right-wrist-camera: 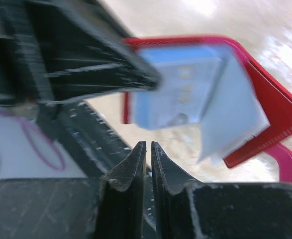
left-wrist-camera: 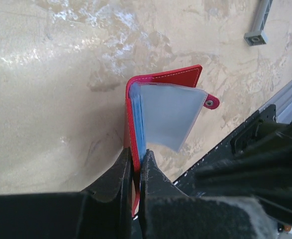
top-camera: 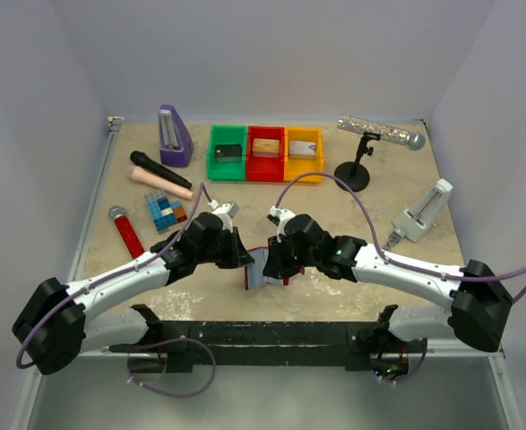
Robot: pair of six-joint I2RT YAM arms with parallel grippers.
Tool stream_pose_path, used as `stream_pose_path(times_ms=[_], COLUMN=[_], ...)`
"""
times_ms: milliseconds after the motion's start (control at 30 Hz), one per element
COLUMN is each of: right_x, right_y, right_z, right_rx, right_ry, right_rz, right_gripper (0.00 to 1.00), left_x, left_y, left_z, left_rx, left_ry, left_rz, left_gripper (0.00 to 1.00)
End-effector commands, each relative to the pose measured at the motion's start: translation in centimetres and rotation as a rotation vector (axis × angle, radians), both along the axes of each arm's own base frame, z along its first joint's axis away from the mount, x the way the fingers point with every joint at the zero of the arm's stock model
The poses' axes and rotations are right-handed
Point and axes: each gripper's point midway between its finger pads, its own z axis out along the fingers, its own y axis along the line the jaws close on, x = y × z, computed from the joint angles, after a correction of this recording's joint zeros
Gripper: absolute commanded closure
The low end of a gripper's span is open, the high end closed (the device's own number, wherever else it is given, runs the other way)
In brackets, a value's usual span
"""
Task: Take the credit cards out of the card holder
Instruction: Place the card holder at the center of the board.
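The card holder (top-camera: 254, 268) stands on edge, open, between the two grippers near the table's front. Its dark red cover (left-wrist-camera: 161, 78) and pale blue-grey sleeves (left-wrist-camera: 170, 117) fan out in the left wrist view. My left gripper (left-wrist-camera: 138, 158) is shut on the cover's lower edge together with the blue sleeve edges. In the right wrist view the card holder (right-wrist-camera: 280, 117) is blurred, with a pale sleeve (right-wrist-camera: 178, 94) hanging just above my right gripper (right-wrist-camera: 148, 145). Its jaws are almost together, nothing between them. The credit cards are hidden in the sleeves.
Green (top-camera: 227, 166), red (top-camera: 264, 166) and yellow (top-camera: 304, 167) trays line the back, beside a purple metronome (top-camera: 175, 136). Two microphones (top-camera: 159, 172) and a blue-and-brown tiled block (top-camera: 166, 211) lie left. A microphone stand (top-camera: 359, 163) and white device (top-camera: 424, 213) sit right.
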Motion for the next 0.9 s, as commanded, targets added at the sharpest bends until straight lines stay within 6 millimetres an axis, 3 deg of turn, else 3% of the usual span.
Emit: stream_pose_path(times_ms=[0,133,400,500,667,867], right_x=[1.9,2.7,3.8,4.3,4.0,4.0], right_y=[-0.1,-1.1,-2.5,-2.7,-3.0,-3.1], right_z=[-2.0,-4.7,-8.1,-8.5,-9.5,-9.8], right_rx=[0.063,0.048,0.016,0.031,0.016,0.0], right_ry=[0.059,0.119,0.202,0.209,0.229,0.234], right_rz=[-0.064,-0.102,-0.141,-0.159,-0.154,-0.156], right_gripper=[0.87,0.87,0.86,0.85,0.84,0.82], left_x=[2.5,3.6,4.3,4.9,5.8,5.8], left_y=[-1.6,-1.9,-2.3,-2.3,-2.3,-1.5], left_z=[2.2,1.4,0.1,-0.4,-0.4,-1.2], left_rx=[-0.089,-0.116,-0.109,-0.074,-0.053,0.013], left_ry=[-0.054,-0.028,0.016,0.025,0.03,0.078], left_rz=[-0.004,0.004,0.005,-0.003,-0.011,0.003], left_gripper=[1.0,1.0,1.0,0.93,0.7,0.59])
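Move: The left fingers pinch the near-left edge of the opened card holder. The spot on the board it is being taken to is about 5 cm to their right, 1 cm ahead and 10 cm below. From there, the toy blocks are some 22 cm left and 13 cm ahead of the left hand, and the red bin is 28 cm ahead and 4 cm right. The holder's middle is about 2 cm ahead of the empty right hand, 3 cm left and 7 cm below. Still pinching the card holder's edge, the left hand carries it about 5 cm forward, easing slightly down and right, then opens its fingers partway around that edge near the end. The right hand sinks about 10 cm beside the holder's lower, right-hand side, drifting forward and right, tipping some 15 degrees downward with its fingers nearly shut. ##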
